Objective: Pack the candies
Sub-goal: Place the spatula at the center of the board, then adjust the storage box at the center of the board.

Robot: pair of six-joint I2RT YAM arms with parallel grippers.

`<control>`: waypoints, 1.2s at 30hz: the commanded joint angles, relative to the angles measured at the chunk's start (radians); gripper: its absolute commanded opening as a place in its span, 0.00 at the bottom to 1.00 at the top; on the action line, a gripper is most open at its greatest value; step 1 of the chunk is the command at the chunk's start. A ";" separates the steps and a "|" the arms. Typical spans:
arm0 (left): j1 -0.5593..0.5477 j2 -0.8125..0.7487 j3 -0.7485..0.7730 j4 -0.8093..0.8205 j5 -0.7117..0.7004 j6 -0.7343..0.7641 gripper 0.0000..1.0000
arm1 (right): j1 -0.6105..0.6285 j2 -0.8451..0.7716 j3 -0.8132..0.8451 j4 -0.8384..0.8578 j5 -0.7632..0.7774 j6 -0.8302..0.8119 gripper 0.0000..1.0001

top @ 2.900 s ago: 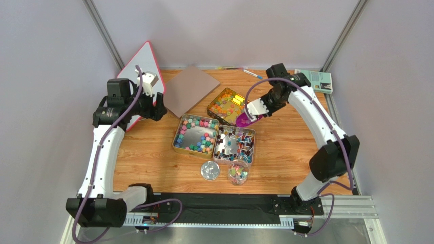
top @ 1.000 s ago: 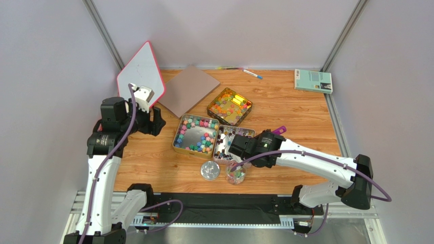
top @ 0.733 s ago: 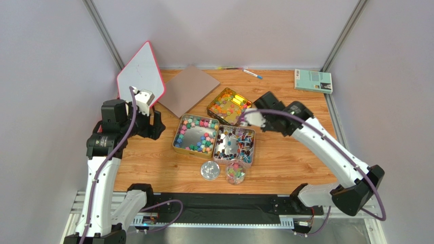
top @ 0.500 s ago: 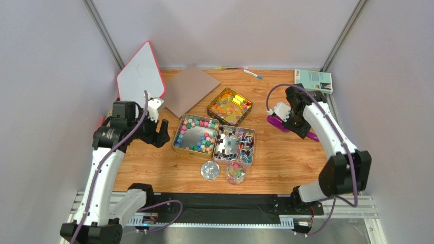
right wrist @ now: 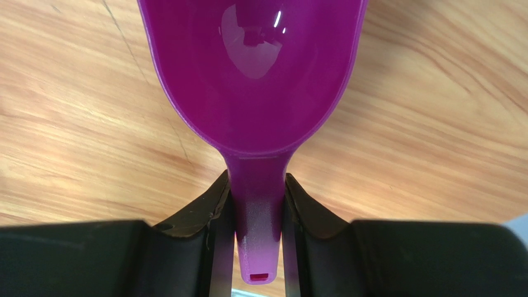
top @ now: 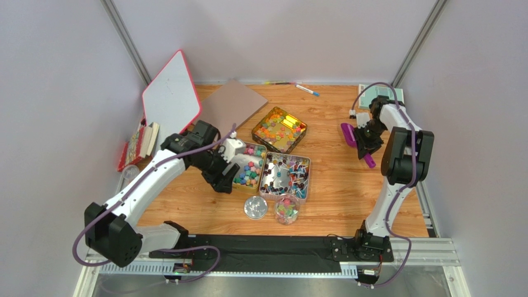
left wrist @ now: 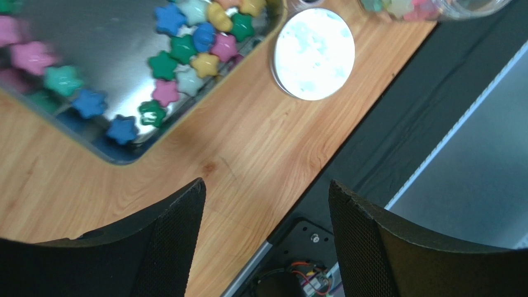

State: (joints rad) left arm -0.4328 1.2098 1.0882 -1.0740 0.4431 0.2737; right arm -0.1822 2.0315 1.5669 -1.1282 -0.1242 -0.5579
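Three open tins hold the candies: pastel star-shaped ones (top: 248, 168) (left wrist: 166, 64), lollipop-like ones (top: 286, 174) on white sticks, and orange-yellow ones (top: 278, 128). A small clear jar (top: 288, 211) at the front also holds candies, and its round lid (top: 255, 207) (left wrist: 314, 54) lies flat beside it. My left gripper (top: 225, 178) (left wrist: 266, 207) hovers open and empty over the front left corner of the pastel tin. My right gripper (top: 367, 138) (right wrist: 258, 210) is shut on the handle of the empty purple scoop (top: 349, 134) (right wrist: 253, 68), low over bare wood at the right side.
A white board (top: 171, 94) leans at the back left beside a brown sheet (top: 232, 109). A pen (top: 307, 90) and a teal book (top: 374, 93) lie at the back. Books (top: 140, 142) sit at the left edge. A black strip (left wrist: 396, 124) borders the table's front.
My left arm has swung in from the left to the pastel tin. My right arm has carried the scoop from the tins out to the right side of the table.
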 commanded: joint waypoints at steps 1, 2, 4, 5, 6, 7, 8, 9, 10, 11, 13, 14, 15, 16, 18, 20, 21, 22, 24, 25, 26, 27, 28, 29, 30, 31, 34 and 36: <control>-0.125 0.077 -0.036 0.048 -0.010 -0.028 0.79 | 0.015 -0.042 -0.069 0.128 -0.083 0.072 0.15; -0.153 0.111 -0.037 0.055 -0.014 -0.043 0.78 | 0.015 -0.050 -0.088 0.148 -0.074 0.078 0.21; -0.222 0.143 -0.054 0.094 -0.030 -0.068 0.76 | 0.013 -0.085 -0.137 0.206 -0.049 0.095 0.38; -0.237 0.170 -0.065 0.111 -0.041 -0.089 0.71 | 0.013 -0.100 -0.152 0.221 -0.046 0.099 0.42; -0.263 0.187 -0.074 0.132 -0.053 -0.109 0.69 | 0.012 -0.112 -0.163 0.235 -0.043 0.101 0.45; -0.268 0.207 -0.068 0.150 -0.063 -0.131 0.67 | 0.010 -0.143 -0.186 0.255 -0.052 0.107 0.50; -0.270 0.249 -0.064 0.158 -0.054 -0.163 0.66 | 0.006 -0.160 -0.198 0.263 -0.061 0.110 0.59; -0.277 0.261 -0.056 0.173 -0.053 -0.166 0.66 | 0.000 -0.178 -0.209 0.280 -0.071 0.115 0.67; -0.282 0.270 -0.050 0.187 -0.066 -0.171 0.65 | -0.006 -0.223 -0.223 0.286 -0.101 0.122 0.78; -0.285 0.284 -0.051 0.206 -0.096 -0.183 0.65 | -0.010 -0.244 -0.243 0.291 -0.123 0.128 0.81; -0.291 0.303 -0.060 0.270 -0.113 -0.202 0.65 | -0.011 -0.315 -0.260 0.291 -0.184 0.127 0.83; -0.296 0.336 -0.057 0.284 -0.118 -0.224 0.65 | -0.011 -0.341 -0.274 0.292 -0.207 0.121 0.83; -0.306 0.352 -0.051 0.311 -0.116 -0.229 0.64 | -0.011 -0.365 -0.281 0.301 -0.227 0.121 0.83; -0.314 0.368 -0.039 0.319 -0.112 -0.229 0.60 | -0.011 -0.387 -0.289 0.312 -0.254 0.119 0.82; -0.336 0.405 -0.028 0.345 -0.093 -0.228 0.55 | -0.011 -0.444 -0.300 0.340 -0.268 0.122 0.82; -0.343 0.434 -0.014 0.358 -0.066 -0.240 0.47 | -0.010 -0.468 -0.292 0.355 -0.272 0.131 0.81; -0.348 0.445 -0.008 0.367 -0.058 -0.246 0.45 | -0.010 -0.470 -0.274 0.360 -0.278 0.136 0.81; -0.350 0.464 0.007 0.370 -0.052 -0.251 0.39 | -0.010 -0.468 -0.265 0.363 -0.279 0.139 0.81; -0.350 0.482 0.025 0.379 -0.038 -0.252 0.31 | -0.010 -0.456 -0.237 0.360 -0.281 0.145 0.80; -0.351 0.502 0.054 0.379 -0.027 -0.251 0.16 | -0.010 -0.452 -0.231 0.357 -0.282 0.148 0.80; -0.350 0.511 0.068 0.378 -0.021 -0.251 0.08 | -0.010 -0.449 -0.225 0.354 -0.284 0.150 0.79; -0.350 0.522 0.093 0.376 -0.014 -0.249 0.02 | -0.010 -0.448 -0.225 0.349 -0.290 0.150 0.79; -0.351 0.539 0.104 0.376 0.000 -0.249 0.00 | -0.010 -0.450 -0.229 0.349 -0.295 0.151 0.79; -0.350 0.548 0.113 0.375 0.009 -0.251 0.00 | -0.010 -0.452 -0.234 0.349 -0.298 0.151 0.79; -0.350 0.554 0.127 0.376 0.017 -0.249 0.00 | -0.010 -0.458 -0.238 0.347 -0.304 0.153 0.78; -0.350 0.565 0.131 0.376 0.028 -0.248 0.00 | -0.010 -0.462 -0.254 0.346 -0.308 0.151 0.78; -0.350 0.588 0.148 0.379 0.039 -0.238 0.00 | -0.008 -0.479 -0.275 0.344 -0.310 0.151 0.77; -0.351 0.600 0.171 0.387 0.037 -0.234 0.00 | -0.008 -0.485 -0.284 0.346 -0.307 0.147 0.77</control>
State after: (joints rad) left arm -0.7795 1.7859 1.2037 -0.7139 0.4427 0.0299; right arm -0.1921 1.5822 1.2957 -0.8097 -0.4034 -0.4191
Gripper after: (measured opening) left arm 0.003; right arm 0.777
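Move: The right hand, holding the purple spatula by its handle, is about 2 cm above its landing spot, which lies 2 cm to its left and 1 cm back. The lollipop tin sits some 25 cm left of this hand and 8 cm back. From the empty left hand, that tin is roughly 19 cm right, 4 cm ahead and 12 cm below; the star-candy tin is 4 cm right and 8 cm ahead, the silver lid 9 cm right and 6 cm back. Down about 2 cm and slightly left, the right hand sets the spatula on the table, opens and lets go, then rises roughly 11 cm, its fingers swinging forward some 30 degrees. Meanwhile the left hand sinks and sweeps right, dipping back before coming forward, shuts its fingers between the two tins and pushes the lollipop tin's near left corner rightward with the closed tips. ##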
